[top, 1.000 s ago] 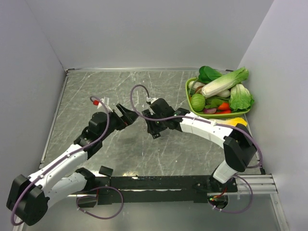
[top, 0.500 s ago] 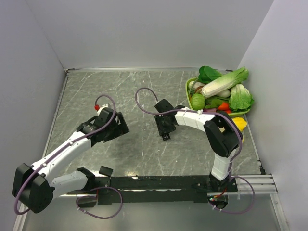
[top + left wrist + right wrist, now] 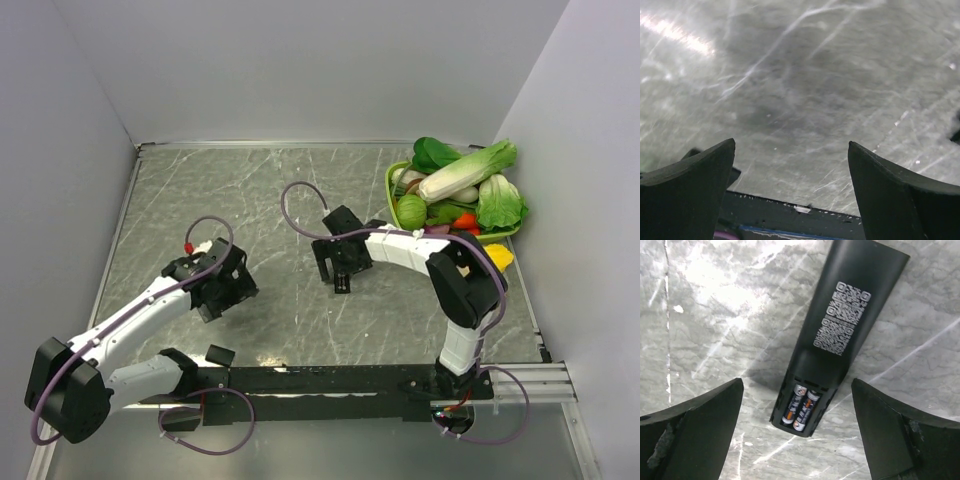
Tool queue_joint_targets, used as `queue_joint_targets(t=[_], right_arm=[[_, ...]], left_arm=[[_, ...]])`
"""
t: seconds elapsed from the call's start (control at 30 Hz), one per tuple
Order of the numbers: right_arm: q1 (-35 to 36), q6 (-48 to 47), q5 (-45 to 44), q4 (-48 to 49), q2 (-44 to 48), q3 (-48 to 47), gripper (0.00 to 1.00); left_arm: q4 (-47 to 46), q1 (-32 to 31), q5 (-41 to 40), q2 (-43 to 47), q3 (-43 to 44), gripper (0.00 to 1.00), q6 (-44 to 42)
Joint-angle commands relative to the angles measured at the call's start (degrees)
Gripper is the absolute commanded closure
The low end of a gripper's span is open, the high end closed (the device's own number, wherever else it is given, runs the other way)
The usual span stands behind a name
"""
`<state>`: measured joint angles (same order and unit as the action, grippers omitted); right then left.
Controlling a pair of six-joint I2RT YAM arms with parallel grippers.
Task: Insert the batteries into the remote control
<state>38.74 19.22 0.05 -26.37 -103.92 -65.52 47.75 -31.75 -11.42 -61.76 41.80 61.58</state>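
The remote control (image 3: 840, 335) lies on its face on the grey marble table, with a white code label on its back. Its battery bay at the near end stands uncovered, and two batteries (image 3: 801, 409) sit side by side inside it. My right gripper (image 3: 797, 385) hangs open just above that end, one finger on each side and neither touching the remote. In the top view the right gripper (image 3: 338, 268) covers most of the remote. My left gripper (image 3: 215, 298) is open and empty over bare table near the front left, as the left wrist view of this gripper (image 3: 790, 145) also shows.
A small flat black cover piece (image 3: 220, 354) lies by the black base rail (image 3: 330, 380) at the near edge. A green basket (image 3: 392, 190) full of vegetables stands at the back right, with a yellow object (image 3: 497, 254) beside it. Grey walls close in the table.
My right gripper has opened wide over the remote control. The left arm has drawn back toward the near left and turned its open gripper down at the table.
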Motion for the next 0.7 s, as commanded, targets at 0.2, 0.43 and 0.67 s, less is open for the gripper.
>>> queue_joint_targets(t=[0.2,0.43,0.67], right_arm=[[-0.60,-1.56,-0.67,2.11,13.29,6.54,0.02],[-0.60,-2.00,2.05,4.57,20.77,11.19,0.02],[-0.60,-2.52,5.04,6.59,26.13,14.63,0.02]], left_arm=[[15.88,-0.51,-4.93,3.83,-1.81,0.03,26.82],[19.57,-0.60,-0.80,6.65,-7.61,0.01,42.11],[20.37,-0.60,1.13,3.06,-7.87,0.01,46.61]])
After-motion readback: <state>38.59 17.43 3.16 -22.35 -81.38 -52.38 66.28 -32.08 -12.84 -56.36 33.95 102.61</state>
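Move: The battery cover lies flat at the near table edge, about 12 cm back from the left hand, some 5 cm to its left and 7 cm below. The remote control lies face-down with both batteries in, its middle roughly 9 cm ahead of that hand and 23 cm to its right. From the right hand, open just over the remote, the remote's middle is about 3 cm ahead and 1 cm lower; the cover is some 18 cm back and 26 cm left. Towards the battery cover by the near edge comes the open left hand, about 7 cm back and 4–5 cm left, sinking some 3.5 cm, while it turns nearly 40 degrees counter-clockwise and tips to point more straight down. The remote is left lying as the right hand, fingers still wide, slides a little back and right, then rises about 6 cm off it. ##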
